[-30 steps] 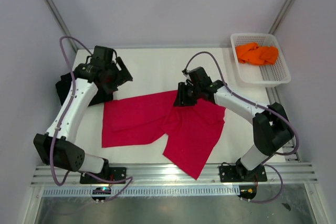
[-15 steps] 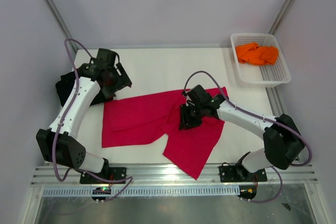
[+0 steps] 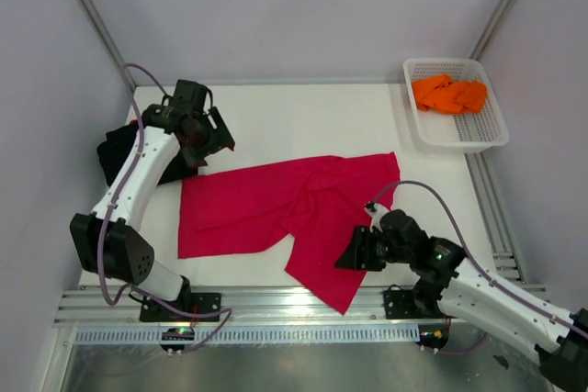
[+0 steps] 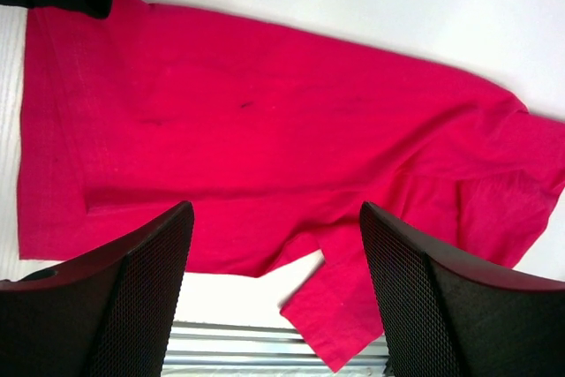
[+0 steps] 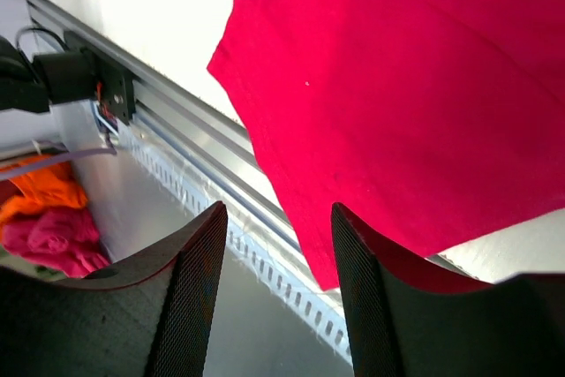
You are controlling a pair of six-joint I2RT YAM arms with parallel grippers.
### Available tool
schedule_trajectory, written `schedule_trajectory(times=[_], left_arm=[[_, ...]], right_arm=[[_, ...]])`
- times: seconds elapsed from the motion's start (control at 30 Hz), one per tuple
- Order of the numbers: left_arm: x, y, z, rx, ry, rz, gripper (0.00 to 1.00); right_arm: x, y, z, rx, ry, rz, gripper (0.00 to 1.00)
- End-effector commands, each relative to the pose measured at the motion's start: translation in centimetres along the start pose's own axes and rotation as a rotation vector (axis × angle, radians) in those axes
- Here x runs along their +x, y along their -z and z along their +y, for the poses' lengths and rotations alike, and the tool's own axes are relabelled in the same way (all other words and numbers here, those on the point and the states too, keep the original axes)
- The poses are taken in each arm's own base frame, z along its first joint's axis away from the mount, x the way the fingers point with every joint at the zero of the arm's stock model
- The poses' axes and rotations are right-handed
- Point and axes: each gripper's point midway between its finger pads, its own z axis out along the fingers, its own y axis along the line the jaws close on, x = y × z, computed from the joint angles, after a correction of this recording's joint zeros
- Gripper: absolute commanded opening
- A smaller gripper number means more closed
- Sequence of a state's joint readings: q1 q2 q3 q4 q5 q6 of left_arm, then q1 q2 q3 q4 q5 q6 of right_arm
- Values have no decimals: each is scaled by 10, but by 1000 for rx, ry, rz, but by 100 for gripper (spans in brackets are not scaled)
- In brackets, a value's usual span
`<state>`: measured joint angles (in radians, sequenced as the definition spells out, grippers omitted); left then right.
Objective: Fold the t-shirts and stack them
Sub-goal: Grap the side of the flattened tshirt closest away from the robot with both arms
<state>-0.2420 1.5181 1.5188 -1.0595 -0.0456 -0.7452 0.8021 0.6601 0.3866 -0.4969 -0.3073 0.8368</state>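
A large crimson t-shirt (image 3: 266,204) lies spread on the white table, its near corner hanging over the front rail. My left gripper (image 3: 218,138) hovers open above the shirt's far left edge, and its wrist view shows the crimson t-shirt (image 4: 265,130) well below the empty left gripper (image 4: 275,297). My right gripper (image 3: 349,256) is over the shirt's near right part. In its wrist view the right gripper (image 5: 275,302) stands open and empty, above the crimson t-shirt (image 5: 397,68). A black t-shirt (image 3: 115,149) lies at the far left, and an orange t-shirt (image 3: 448,94) is in the basket.
The white mesh basket (image 3: 487,135) stands at the back right corner. The metal front rail (image 3: 303,305) runs along the near edge. Orange cloth (image 5: 40,192) and red cloth (image 5: 53,236) show beyond the rail at the left edge of the right wrist view.
My right arm has swung from the table's middle back to the near right edge, and its jaws have opened. The shirt's right part now lies spread out. The left gripper sank slightly.
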Motion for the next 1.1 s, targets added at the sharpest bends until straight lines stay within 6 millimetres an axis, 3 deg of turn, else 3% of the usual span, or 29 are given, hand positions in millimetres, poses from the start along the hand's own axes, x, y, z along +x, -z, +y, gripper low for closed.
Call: schedule_trajectory(times=[0.0,0.3,0.57,1.07], left_arm=[[-8,3,-16,59,-25,-8,78],[-24,7,-28,77,-42,-31,78],[-34,17,-30,80,-38,-76,78],[-46,21,-41,104,-26,-102,79]], right_arm=[[-6,1,5,-77,-173,-115,56],[12,10,3,-27,-211,-75,56],[46,22,-5,166,-77,181,56],[78,31,-9,206,-73,403,56]])
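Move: The near corner of the t-shirt's flap, hanging just past the table's near edge, lies some 13 cm back of the empty right hand, level with it sideways and about 8 cm below. The flap's left corner is roughly 15 cm to this hand's left and 3 cm back; the right arm's foot stands about 21 cm to its right and 9 cm back. From the left hand the near corner is some 38 cm back, 30 cm right and 20 cm down. The right hand draws back about 7 cm towards the near corner of the t-shirt's flap, drifting some 3 cm to its right and sinking slightly, with its fingers held about half open and, after a small clockwise turn at first, the wrist tipping so they point more steeply down, some 25 degrees in all, short of touching the cloth. Meanwhile the open left hand eases about 3 cm forward and, after a tiny dip, rises some 3 cm, up and away from the t-shirt's far edge. ##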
